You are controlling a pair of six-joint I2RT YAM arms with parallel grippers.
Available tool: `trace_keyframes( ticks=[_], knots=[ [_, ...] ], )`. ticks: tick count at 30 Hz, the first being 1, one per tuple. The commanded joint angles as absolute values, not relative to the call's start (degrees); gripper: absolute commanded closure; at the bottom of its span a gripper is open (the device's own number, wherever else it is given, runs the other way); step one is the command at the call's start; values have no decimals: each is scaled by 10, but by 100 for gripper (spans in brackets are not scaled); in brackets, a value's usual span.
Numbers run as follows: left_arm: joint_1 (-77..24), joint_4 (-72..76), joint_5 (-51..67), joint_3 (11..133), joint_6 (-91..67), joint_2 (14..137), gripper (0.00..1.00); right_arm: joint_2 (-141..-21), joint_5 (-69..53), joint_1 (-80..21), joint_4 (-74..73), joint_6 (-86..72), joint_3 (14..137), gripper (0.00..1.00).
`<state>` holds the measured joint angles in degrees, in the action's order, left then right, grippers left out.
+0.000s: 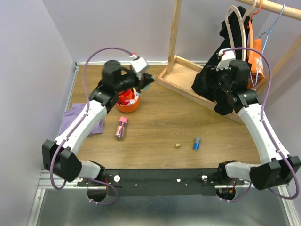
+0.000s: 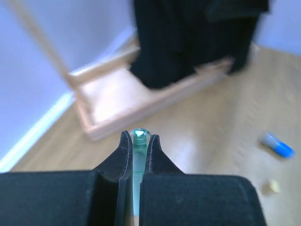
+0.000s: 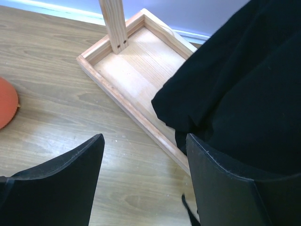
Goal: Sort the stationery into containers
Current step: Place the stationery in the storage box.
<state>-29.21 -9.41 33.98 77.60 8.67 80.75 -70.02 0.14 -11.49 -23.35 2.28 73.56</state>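
My left gripper (image 2: pixel 139 137) is shut on a slim green pen (image 2: pixel 139 155) that stands between its fingertips. Seen from the top, the left gripper (image 1: pixel 146 81) hovers just right of the orange tub (image 1: pixel 127 107), which holds several pens. On the table lie a clear pink-capped tube (image 1: pixel 122 127), a small tan eraser (image 1: pixel 178 145) and a small blue cylinder (image 1: pixel 196 143). The blue cylinder (image 2: pixel 277 145) and the eraser (image 2: pixel 273 187) also show in the left wrist view. My right gripper (image 3: pixel 146 141) is open with nothing in it, above the table beside the wooden rack base (image 3: pixel 136 70).
A folded purple cloth (image 1: pixel 82 120) lies at the table's left edge. The wooden rack base (image 1: pixel 188 75) with its upright post stands at the back right. A black garment (image 1: pixel 216 80) hangs into it, close to my right gripper. The tub's edge (image 3: pixel 7 108) shows at the left of the right wrist view.
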Motion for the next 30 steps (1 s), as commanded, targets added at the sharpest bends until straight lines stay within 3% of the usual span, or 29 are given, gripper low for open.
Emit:
trace_keyframes(
  ticks=[1,10,15,30],
  knots=[
    [-217,228,308,644,22,750,100,-735,-26,-110,-213,44,771,23],
    [-160,405,148,543,99,771,100,-802,-36,-109,-236,74,827,23],
    [-134,389,126,518,77,780,100,-831,-29,-110,-236,81,849,23],
    [-33,352,207,540,-25,890,100,-861,-31,-111,-229,74,851,23]
  ],
)
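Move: Ahead and to the left of the left hand, which already grips the green bottle, stands the orange storage box: about 15 cm farther out, 17 cm left and some 29 cm below. The pink-capped tube lies about 19 cm left and 3 cm back of the left hand, on the table some 31 cm down; the purple cloth lies about 40 cm left and 4 cm ahead, equally low. From the right hand, the box is roughly 43 cm left, 10 cm ahead and 27 cm below. Swinging left some 21 cm and forward about 14 cm, the left hand carries the green bottle towards the storage box, nearly level at first, then sinking about 9 cm, mostly late. Its wrist turns some 40 degrees counter-clockwise, bringing the fingers from pointing right to pointing mostly forward, grip kept. The right hand, empty and open, eases about 6 cm forward and slightly down. ##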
